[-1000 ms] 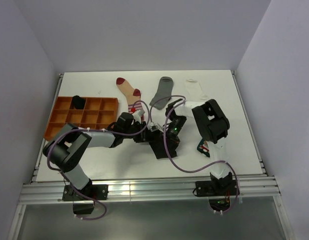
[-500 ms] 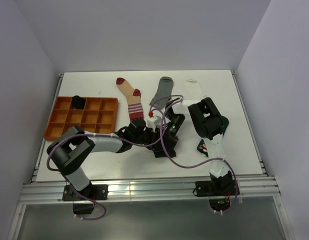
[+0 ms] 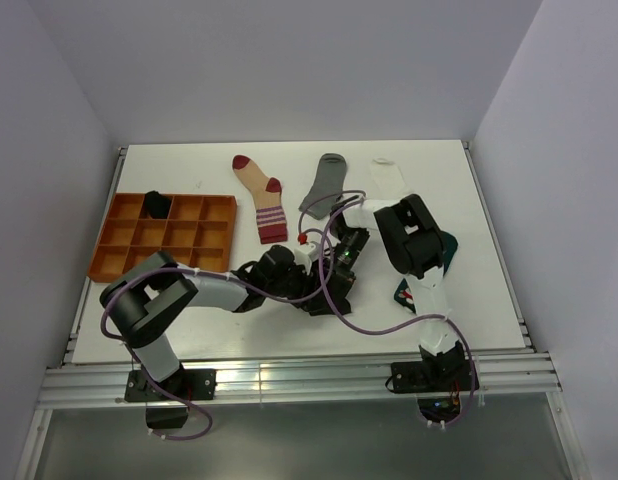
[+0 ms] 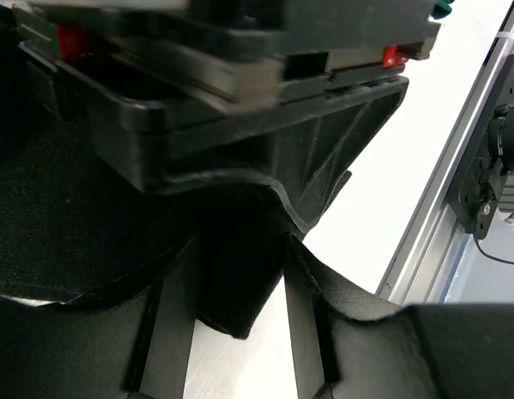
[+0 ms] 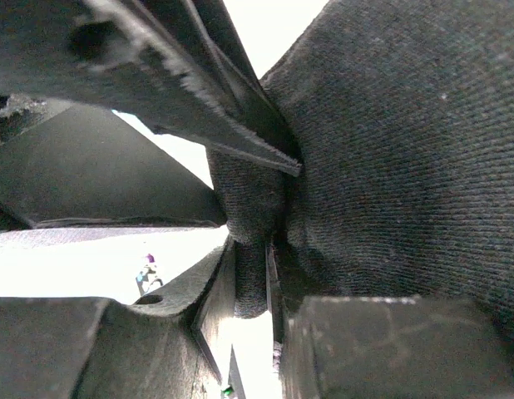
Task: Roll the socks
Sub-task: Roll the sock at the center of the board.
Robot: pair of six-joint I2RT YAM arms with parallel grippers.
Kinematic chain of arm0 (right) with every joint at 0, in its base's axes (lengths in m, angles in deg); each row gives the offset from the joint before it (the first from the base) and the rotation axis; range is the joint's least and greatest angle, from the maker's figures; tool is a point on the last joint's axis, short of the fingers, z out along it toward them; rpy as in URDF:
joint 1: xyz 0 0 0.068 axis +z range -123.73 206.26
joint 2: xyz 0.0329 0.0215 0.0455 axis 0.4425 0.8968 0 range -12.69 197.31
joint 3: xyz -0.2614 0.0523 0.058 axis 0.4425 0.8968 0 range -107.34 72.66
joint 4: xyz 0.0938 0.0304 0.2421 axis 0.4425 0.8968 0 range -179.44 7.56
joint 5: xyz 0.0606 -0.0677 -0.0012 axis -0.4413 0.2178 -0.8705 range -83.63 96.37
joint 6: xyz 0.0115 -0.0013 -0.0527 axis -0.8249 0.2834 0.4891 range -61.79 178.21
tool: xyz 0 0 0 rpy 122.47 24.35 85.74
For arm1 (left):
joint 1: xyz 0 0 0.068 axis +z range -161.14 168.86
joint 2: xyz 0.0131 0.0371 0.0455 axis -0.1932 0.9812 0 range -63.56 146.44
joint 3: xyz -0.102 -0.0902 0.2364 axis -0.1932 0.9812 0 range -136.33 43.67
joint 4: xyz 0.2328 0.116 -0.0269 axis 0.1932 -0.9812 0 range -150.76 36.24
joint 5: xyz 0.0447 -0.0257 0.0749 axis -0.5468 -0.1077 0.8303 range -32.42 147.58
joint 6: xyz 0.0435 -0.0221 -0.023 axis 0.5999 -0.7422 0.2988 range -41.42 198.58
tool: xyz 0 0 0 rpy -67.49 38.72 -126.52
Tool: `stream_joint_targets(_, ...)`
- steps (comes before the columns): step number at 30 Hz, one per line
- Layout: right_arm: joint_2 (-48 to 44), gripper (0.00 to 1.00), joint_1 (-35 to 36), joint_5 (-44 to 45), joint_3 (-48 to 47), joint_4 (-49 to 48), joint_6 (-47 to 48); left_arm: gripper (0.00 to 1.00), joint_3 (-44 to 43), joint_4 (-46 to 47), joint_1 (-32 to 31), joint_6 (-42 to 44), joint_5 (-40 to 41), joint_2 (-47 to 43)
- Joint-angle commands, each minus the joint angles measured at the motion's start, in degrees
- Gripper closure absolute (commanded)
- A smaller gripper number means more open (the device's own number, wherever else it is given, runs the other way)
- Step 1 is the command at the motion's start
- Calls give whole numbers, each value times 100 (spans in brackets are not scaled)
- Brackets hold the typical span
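A black sock point(image 3: 326, 298) lies bunched mid-table between both grippers. My right gripper point(image 5: 253, 270) is shut on a fold of this black sock point(image 5: 390, 150); from above it point(image 3: 336, 268) sits right over the sock. My left gripper point(image 4: 237, 283) is open, and a loose corner of the black sock point(image 4: 232, 291) hangs between its fingers point(image 4: 167, 332) without being pinched. Seen from above, the left gripper point(image 3: 301, 284) presses in from the left. The beige red-striped sock point(image 3: 263, 198), grey sock point(image 3: 325, 184) and white sock point(image 3: 388, 177) lie flat at the back. A teal sock point(image 3: 447, 248) is half hidden behind the right arm.
The orange compartment tray point(image 3: 189, 240) stands at the left with a dark bundle point(image 3: 157, 205) in a back compartment. Purple cables point(image 3: 339, 310) loop over the sock area. The table's metal front rail point(image 4: 444, 208) is close to the left gripper.
My left gripper has swung from beside the striped sock's cuff down and right to the black sock, and its jaws have opened. The right gripper kept its hold, shifting slightly left.
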Motion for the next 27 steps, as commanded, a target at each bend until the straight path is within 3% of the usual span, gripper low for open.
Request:
stream_joint_targets(1, 118, 76, -68, -57, -197, 156, -62, 52, 117, 51, -76, 248, 71, -101)
stream_joint_targets(4, 101, 77, -85, -40, -197, 7, -280, 54, 213, 201, -85, 178, -148, -101)
stream_joint_targets(6, 101, 76, -120, -66, -197, -98, -404, 62, 258, 245, -85, 134, -245, -48)
stream_joint_targets(11, 4, 70, -226, -189, -144, -169, -519, 98, 363, 420, -85, -33, -465, 250)
stream_joint_targets(16, -224, 61, -419, -452, -240, 51, -255, 100, 451, 710, -76, -235, -658, 426)
stream_joint_targets(19, -391, 60, -665, -479, -477, -177, -666, 100, 442, 737, -76, -227, -694, 453)
stream_joint_targets(25, -988, 56, -982, 239, -417, -1836, -2299, 100, 363, 684, -85, -139, -904, 514)
stream_joint_targets(27, -1086, 51, -982, 320, -373, -2234, -2461, 100, 346, 667, -76, -122, -983, 523)
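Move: The black sock at the centre lies bunched between the two hands: from the left hand its middle is about 3 cm to the right, 1 cm nearer the bases and slightly below, with cloth between the open fingers. From the right hand, which already pinches its fold, the middle is some 2 cm left, 1 cm back and a little below. From the right hand, the grey sock lies about 24 cm ahead and 4 cm left, the green bear sock roughly 5 cm ahead and 21 cm right. The left fingers, open around the black sock's edge, shut on it and take over the hold, then draw it about 2 cm back towards the bases and slightly right, low over the table. Once they have closed, the right fingers open and let go of the fold, and the right hand pulls away, slowly and then quickly, some 9 cm forward towards the grey sock, rising about 2 cm and swinging some 20 degrees clockwise. ##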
